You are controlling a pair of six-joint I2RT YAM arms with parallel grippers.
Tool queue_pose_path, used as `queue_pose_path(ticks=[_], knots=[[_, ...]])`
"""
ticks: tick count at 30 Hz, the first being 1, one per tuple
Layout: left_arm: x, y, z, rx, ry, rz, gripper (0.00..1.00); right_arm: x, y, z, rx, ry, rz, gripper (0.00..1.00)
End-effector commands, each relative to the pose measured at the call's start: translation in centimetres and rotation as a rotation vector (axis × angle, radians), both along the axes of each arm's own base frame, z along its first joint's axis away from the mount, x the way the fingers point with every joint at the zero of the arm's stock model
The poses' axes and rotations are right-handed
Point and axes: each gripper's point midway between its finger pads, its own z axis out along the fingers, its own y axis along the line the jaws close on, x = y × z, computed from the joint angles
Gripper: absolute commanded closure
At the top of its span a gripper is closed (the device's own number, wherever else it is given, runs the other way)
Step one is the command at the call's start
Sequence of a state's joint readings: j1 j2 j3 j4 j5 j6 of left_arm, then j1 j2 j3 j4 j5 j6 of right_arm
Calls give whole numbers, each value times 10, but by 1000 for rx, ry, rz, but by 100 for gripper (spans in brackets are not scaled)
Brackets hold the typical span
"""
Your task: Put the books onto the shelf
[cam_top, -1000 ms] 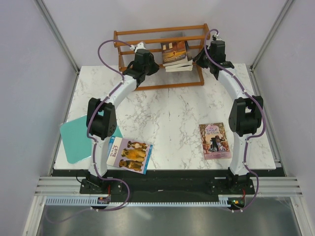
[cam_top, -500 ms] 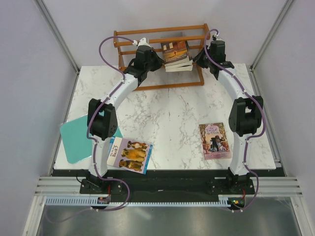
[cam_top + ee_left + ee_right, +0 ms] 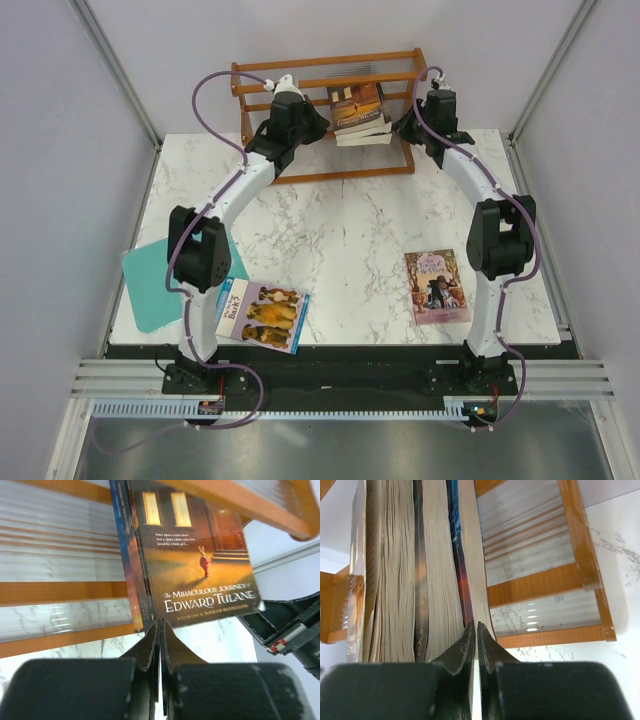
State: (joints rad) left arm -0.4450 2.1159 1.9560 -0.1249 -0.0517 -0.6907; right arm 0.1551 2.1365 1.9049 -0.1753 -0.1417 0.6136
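Note:
Three books lie leaning together on the orange-brown shelf. The brown-orange cover faces the left wrist view, with a blue one behind it. My left gripper is shut and empty, tips at that cover's lower edge. It is at the pile's left side. The right wrist view shows their page edges and a dark cover. My right gripper is shut, tips against the blue book's pages, on the pile's right side. The dog book and pink book lie flat on the table.
A teal cutting board overhangs the marble table's left edge beside the left arm. The shelf's slatted rails stand just past both grippers. White walls close in the back and sides.
My left gripper has risen a little, still at the left side of the books on the shelf. The right gripper has barely shifted.

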Motion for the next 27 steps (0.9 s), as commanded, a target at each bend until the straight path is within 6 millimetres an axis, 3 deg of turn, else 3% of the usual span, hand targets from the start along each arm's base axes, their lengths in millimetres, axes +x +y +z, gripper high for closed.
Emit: queue_pose_path(ticks=[1,2,4,5,6,8,11,13,14,16,17,18,19,20,21,22,23,24,25,26,27], knots=[[-28,29,112,8,-254,25,98,-22,-19,18,-75,-40,-71,90],[-40,33,134,3,-296,16,98,-28,-25,40,-74,-88,-89,90],[-53,37,131,48,-305,-15,98,-39,-31,41,-82,-98,-107,87],[-66,42,143,49,-320,-18,98,-45,-36,55,-88,-124,-130,86],[-70,46,126,74,-291,-22,98,-48,-37,57,-89,-128,-133,78],[-87,53,126,89,-285,-26,98,-56,-37,65,-90,-141,-124,74],[-104,60,68,138,-173,-46,98,-63,-37,71,-92,-151,-110,63],[-120,61,52,157,-131,-89,98,-68,-31,70,-89,-130,-69,59],[-128,62,29,175,-79,-108,98,-72,-30,67,-96,-113,-60,55],[-153,50,10,167,-21,-238,94,-90,-36,50,-108,-50,-64,49],[-167,46,-13,165,32,-288,89,-98,-38,41,-105,-25,-69,46],[-181,38,-21,138,60,-358,82,-107,-46,33,-103,-3,-84,39],[-192,34,-26,126,74,-384,64,-130,-53,13,-100,47,-99,36],[-208,28,-47,130,118,-421,57,-141,-65,3,-100,75,-135,27],[-218,22,-53,129,128,-453,47,-155,-72,-6,-92,105,-161,21],[-230,11,-59,130,135,-492,44,-183,-79,-21,-67,145,-189,14],[-242,6,-73,128,165,-521,41,-195,-87,-26,-57,160,-213,4],[-251,-4,-78,102,182,-559,39,-218,-90,-49,-62,234,-221,2],[-262,-19,-87,96,198,-605,37,-231,-96,-41,-61,220,-249,2],[-267,-26,-92,89,218,-624,36,-243,-98,-46,-54,249,-259,2],[-273,-36,-97,79,236,-661,35,-264,-104,-66,-75,329,-289,2]])
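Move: The pink book lying on the table is about 43 cm back, 13 cm to the right and some 20 cm below the right hand; from the left hand it is roughly 41 cm back, 28 cm to the right and 25 cm down. The dog book, also flat on the table, lies about 47 cm back and 21 cm left of the left hand. The Edward Tulane book leans in the shelf, some 5 cm ahead and 8 cm right of the left hand. Back out from the shelf with both hands, towards the pink book. The left arcs up about 12 cm, then drops well below its start, ending some 24 cm back, swinging its fingers clockwise and tipping them down, opening them partway. The right draws back about 21 cm and 9 cm right, rising slightly before sinking, tips down and opens wide. ##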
